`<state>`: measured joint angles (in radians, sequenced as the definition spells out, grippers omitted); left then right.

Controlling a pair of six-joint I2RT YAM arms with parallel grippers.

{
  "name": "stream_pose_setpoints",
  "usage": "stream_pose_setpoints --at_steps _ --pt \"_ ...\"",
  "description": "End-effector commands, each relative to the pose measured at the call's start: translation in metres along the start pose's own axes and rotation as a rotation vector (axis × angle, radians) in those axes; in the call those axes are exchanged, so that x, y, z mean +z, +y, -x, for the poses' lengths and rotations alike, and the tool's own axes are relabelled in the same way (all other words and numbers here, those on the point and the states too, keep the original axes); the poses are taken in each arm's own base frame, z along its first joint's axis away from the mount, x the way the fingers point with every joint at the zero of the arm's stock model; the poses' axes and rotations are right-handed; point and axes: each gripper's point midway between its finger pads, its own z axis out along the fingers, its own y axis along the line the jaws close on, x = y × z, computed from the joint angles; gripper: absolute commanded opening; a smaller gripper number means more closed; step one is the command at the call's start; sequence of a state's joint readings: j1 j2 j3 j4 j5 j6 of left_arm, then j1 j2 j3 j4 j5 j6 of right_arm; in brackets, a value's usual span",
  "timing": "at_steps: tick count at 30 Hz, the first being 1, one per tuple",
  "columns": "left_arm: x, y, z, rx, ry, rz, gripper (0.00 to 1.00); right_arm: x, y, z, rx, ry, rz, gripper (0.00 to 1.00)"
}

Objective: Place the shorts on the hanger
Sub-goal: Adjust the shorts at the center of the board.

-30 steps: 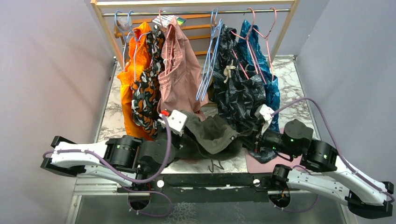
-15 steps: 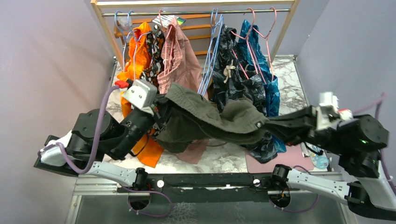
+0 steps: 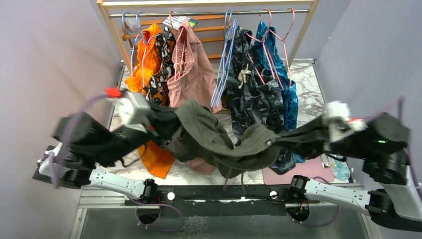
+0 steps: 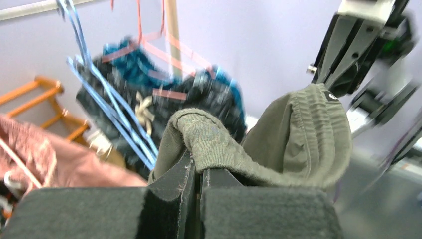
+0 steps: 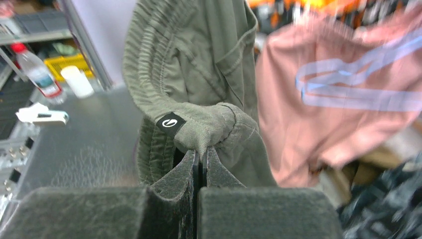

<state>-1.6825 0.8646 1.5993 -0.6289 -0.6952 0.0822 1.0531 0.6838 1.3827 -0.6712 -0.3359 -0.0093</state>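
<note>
The dark olive shorts (image 3: 209, 134) hang stretched in the air between my two grippers, sagging in the middle over the table's near edge. My left gripper (image 3: 158, 118) is shut on one end of the waistband (image 4: 209, 144). My right gripper (image 3: 292, 137) is shut on the other end, by a small black tag (image 5: 170, 122). In the wrist views both pairs of fingers (image 4: 199, 167) (image 5: 201, 152) pinch folded green cloth. Light-blue hangers (image 3: 222, 74) hang bare on the rail behind the shorts, also seen as blue wires (image 4: 112, 117) in the left wrist view.
A wooden rack (image 3: 112, 30) at the back holds orange shorts (image 3: 137, 79), dusty-pink shorts (image 3: 191, 74), dark leaf-print shorts (image 3: 251, 94), a teal garment (image 3: 290, 99) and pink hangers (image 3: 281, 30). A pink mat (image 3: 278, 174) lies on the marble table (image 3: 308, 89).
The shorts have left the table. Both arms rose and drew apart, the left going left and the right going right, and the cloth is now stretched between them.
</note>
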Motion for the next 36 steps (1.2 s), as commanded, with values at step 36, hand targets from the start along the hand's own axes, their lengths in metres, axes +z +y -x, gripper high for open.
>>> stream_pose_setpoints --at_steps 36 --pt "-0.03 -0.024 0.102 -0.049 -0.368 -0.274 0.0 -0.045 0.032 0.115 -0.188 -0.344 0.1 0.01"
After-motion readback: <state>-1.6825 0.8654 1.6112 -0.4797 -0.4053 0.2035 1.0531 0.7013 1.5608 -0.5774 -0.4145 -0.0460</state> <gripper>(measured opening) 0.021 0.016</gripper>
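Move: The olive shorts already hang by the waistband between the two closed grippers. Their middle lies about 11 cm right, 4 cm back and 8 cm below the left hand, and some 11 cm left of the right hand, level in reach and 8 cm lower. From the left hand the pink shorts hang roughly 35 cm straight ahead, the blue hangers 35 cm ahead and 11 cm right, both some 15 cm lower. The black shorts hang about 38 cm ahead of the right hand, hardly to its right, 12 cm lower. Both grippers keep their pinch on the ends of the olive waistband and shake the shorts almost in step: up, down below the start, then a bigger upstroke of well over 10 cm and partway down again. The left hand finishes about 4 cm higher and 4 cm back, turned some 15 degrees clockwise; the right hand ends about 8 cm higher, slightly back and right, its fingertips tipped up. ##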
